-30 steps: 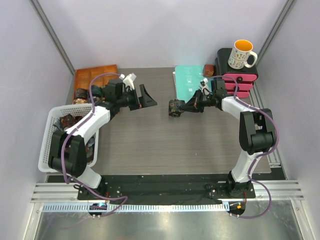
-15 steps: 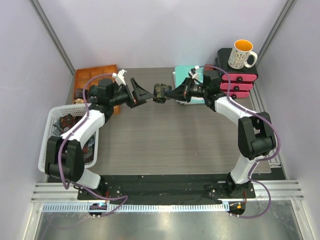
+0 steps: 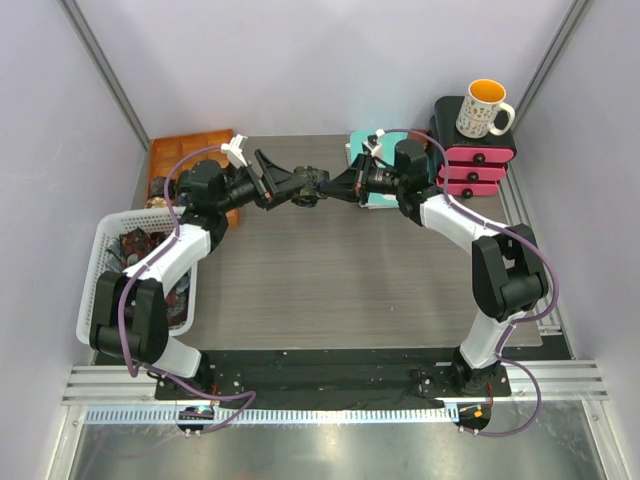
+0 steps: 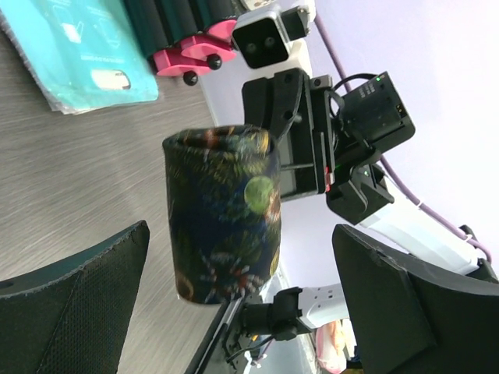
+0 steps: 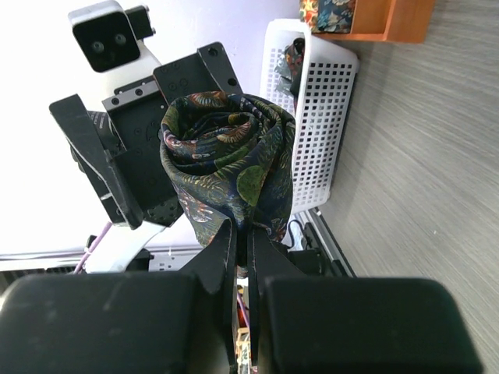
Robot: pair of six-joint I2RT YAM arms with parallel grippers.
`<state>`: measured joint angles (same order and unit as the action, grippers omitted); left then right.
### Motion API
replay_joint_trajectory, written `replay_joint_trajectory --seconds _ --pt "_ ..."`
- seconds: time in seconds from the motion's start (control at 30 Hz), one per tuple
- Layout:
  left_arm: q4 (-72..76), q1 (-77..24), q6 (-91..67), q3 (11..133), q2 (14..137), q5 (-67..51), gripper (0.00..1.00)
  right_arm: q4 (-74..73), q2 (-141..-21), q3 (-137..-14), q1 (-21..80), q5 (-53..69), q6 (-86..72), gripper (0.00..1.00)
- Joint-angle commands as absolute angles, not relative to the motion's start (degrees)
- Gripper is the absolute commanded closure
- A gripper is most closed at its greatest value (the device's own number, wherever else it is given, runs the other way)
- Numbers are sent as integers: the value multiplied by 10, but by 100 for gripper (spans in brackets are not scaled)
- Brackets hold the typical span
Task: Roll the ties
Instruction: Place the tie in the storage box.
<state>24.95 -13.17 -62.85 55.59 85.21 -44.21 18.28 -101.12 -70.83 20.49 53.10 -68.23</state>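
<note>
A rolled tie (image 3: 312,186) of dark blue-green print hangs above the back of the table, and my right gripper (image 3: 336,187) is shut on its lower fabric edge. The right wrist view has the roll (image 5: 230,164) standing up from the pinched jaws of the right gripper (image 5: 243,234). My left gripper (image 3: 290,187) faces it from the left, open. In the left wrist view the roll (image 4: 222,210) sits between the wide-spread fingers (image 4: 86,304) without touching either. More ties (image 3: 135,242) lie in the white basket.
A white basket (image 3: 103,290) stands at the left edge, with an orange tray (image 3: 190,148) of rolls behind it. At the back right a teal folder (image 3: 378,150) lies flat beside a pink and black drawer stack (image 3: 480,165) with a mug (image 3: 484,108) on top.
The right arm has carried the rolled tie leftwards and towards the back. The left gripper has risen and turned to meet it, and its open fingers now straddle the roll.
</note>
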Motion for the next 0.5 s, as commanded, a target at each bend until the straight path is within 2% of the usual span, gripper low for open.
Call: replay_joint_trajectory --seconds 0.0,0.17,0.3,0.47 --pt "302 -134 -653 549 853 -454 0 223 -988 -735 215 541 -698 99" --pt "303 -134 -661 549 858 -454 3 243 -991 -734 224 544 -715 99" --pt "304 -135 -665 549 860 -456 17 254 -995 -733 227 547 -723 99" --pt "304 -137 -670 550 862 -455 22 260 -997 -736 233 548 -728 99"
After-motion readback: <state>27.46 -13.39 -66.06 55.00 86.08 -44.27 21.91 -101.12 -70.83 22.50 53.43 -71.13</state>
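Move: The tie roll, held in the right gripper's tips, stands off the table in front of the open left fingers, about 4 cm to the left hand's right, 2 cm ahead and roughly level. From that hand the orange storage box is some 26 cm left, 5 cm ahead and 17 cm down; the teal folders are about 22 cm right, 8 cm ahead and 19 cm down. The right hand has the left fingers' gap about 7 cm to its left, 1 cm back, nearly level. Keep the right gripper shut on the tie roll and ease it left, back and slightly up, about 2 cm in all, feeding the roll's free end towards the left fingers. Hold the left gripper nearly still in front of it and, once the roll is close, begin closing its fingers by about a fifth of their opening, one on either side of the roll. ##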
